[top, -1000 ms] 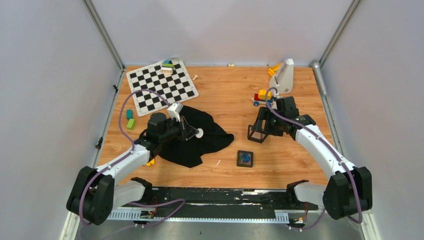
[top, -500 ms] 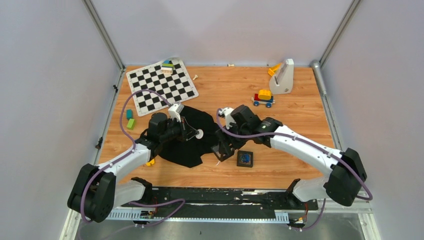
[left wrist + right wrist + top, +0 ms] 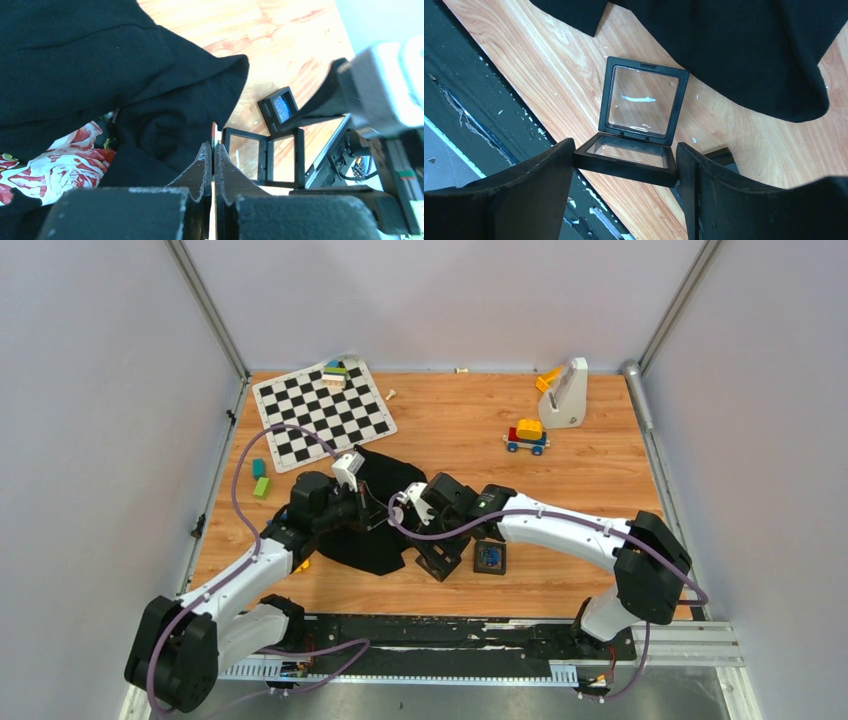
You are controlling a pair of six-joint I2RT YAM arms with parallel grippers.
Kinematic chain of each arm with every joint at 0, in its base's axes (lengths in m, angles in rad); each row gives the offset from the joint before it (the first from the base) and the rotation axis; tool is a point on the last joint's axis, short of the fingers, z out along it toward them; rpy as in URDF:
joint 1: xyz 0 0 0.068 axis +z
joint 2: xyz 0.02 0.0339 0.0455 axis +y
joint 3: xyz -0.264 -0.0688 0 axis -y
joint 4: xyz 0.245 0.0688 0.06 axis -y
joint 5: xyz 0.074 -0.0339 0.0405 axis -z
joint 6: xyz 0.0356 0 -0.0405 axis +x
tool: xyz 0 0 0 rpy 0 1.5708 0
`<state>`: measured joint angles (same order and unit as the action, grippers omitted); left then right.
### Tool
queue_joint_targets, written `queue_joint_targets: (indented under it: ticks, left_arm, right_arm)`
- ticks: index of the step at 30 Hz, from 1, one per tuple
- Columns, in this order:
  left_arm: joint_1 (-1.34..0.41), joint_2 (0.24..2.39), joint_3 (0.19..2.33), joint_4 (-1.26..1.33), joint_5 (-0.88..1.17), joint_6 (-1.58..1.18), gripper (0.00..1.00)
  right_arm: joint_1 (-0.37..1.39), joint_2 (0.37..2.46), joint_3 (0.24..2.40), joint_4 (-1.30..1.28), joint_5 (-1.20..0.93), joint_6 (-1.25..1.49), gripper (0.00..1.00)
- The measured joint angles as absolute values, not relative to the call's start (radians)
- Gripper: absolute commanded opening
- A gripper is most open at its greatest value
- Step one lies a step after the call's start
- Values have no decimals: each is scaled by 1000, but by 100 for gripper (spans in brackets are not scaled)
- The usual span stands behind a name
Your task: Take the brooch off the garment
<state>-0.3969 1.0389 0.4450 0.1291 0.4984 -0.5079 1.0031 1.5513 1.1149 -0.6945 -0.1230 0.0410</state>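
Observation:
A small blue thing lies inside a closed black square case on the wood, right of the black garment (image 3: pixel 368 545). In the left wrist view this case (image 3: pixel 283 105) shows beyond the garment (image 3: pixel 100 65), whose floral print is exposed. My left gripper (image 3: pixel 388 510) hovers over the garment, shut, with the brooch, a thin red-and-white disc, edge-on at its tips (image 3: pixel 213 146). My right gripper (image 3: pixel 626 167) is shut on the base of an open, see-through black frame case (image 3: pixel 640 105). This frame case (image 3: pixel 437 558) hangs just off the garment's near edge.
A checkered mat (image 3: pixel 323 415) with stacked blocks lies at the back left. Green blocks (image 3: pixel 260 480) sit by the left edge. A toy car (image 3: pixel 527 435) and a white stand (image 3: pixel 565 392) are at the back right. A black rail (image 3: pixel 450 632) runs along the front edge.
My right arm has swung from the right-centre across to the garment's near edge, carrying the open frame case beside the left gripper. The left gripper has barely shifted.

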Motion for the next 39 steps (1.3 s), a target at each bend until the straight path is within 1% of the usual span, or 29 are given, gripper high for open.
queue_joint_targets:
  ticks: [4, 8, 9, 11, 12, 14, 15, 16, 19, 20, 21, 31, 39]
  left_arm:
    - [-405, 977, 428, 126, 496, -506, 0]
    - [-406, 989, 423, 122, 497, -505, 0]
    - [-406, 998, 423, 121, 496, -505, 0]
    - [-406, 1010, 422, 122, 497, -504, 0]
    - [-408, 1014, 421, 122, 497, -503, 0]
    - [-409, 1018, 416, 121, 497, -501, 0]
    - [-411, 1018, 415, 121, 497, -500, 0]
    - [-412, 1018, 414, 121, 498, -499, 0]
    - [-414, 1018, 414, 121, 499, -498, 0]
    - [-415, 1018, 414, 121, 499, -498, 0]
    - [-417, 1018, 414, 121, 500, -496, 0]
    - [-434, 1018, 414, 121, 501, -491, 0]
    - [-481, 1018, 414, 119, 497, -486, 0]
  right_arm:
    - [1003, 1555, 1115, -690, -112, 31, 45]
    - [1003, 1579, 1115, -691, -93, 25, 45]
    - [1003, 1586, 1115, -690, -86, 24, 47]
    - [1003, 1600, 1115, -690, -67, 23, 55]
    - [1003, 1605, 1115, -691, -60, 23, 63]
    - [1007, 1607, 1115, -689, -45, 23, 75]
    - [1008, 1607, 1115, -688, -32, 24, 85]
    - [1011, 1607, 1115, -686, -16, 23, 87]
    - [1014, 1607, 1115, -683, 30, 27, 89]
    - [1014, 1607, 1115, -683, 42, 28, 97]
    - [1014, 1605, 1113, -682, 55, 32, 99]
    - [1023, 1542, 1072, -686, 161, 83, 100]
    - [1028, 1512, 1039, -729, 210, 147, 100]
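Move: The open box, already pinched by its raised half in the right fingers, is bound for a bare patch of table about 2 cm ahead, 2 cm to the right and 6 cm below. The smaller box with the blue brooch stands some 10 cm to the right of the right hand and 3 cm ahead; the garment lies about 13 cm left and 11 cm ahead. From the left hand, that patch is some 5 cm back, 11 cm right and 10 cm below. The open box is lowered about 2 cm by the right hand, easing forward as well, and the fingers then spread wide to let go of its raised half. The right hand, its wrist turning some 20 degrees, carries on to the right beside the box, its near finger close against it. The left fingers keep their hold on the white-backed brooch, drawing back and slightly right. ##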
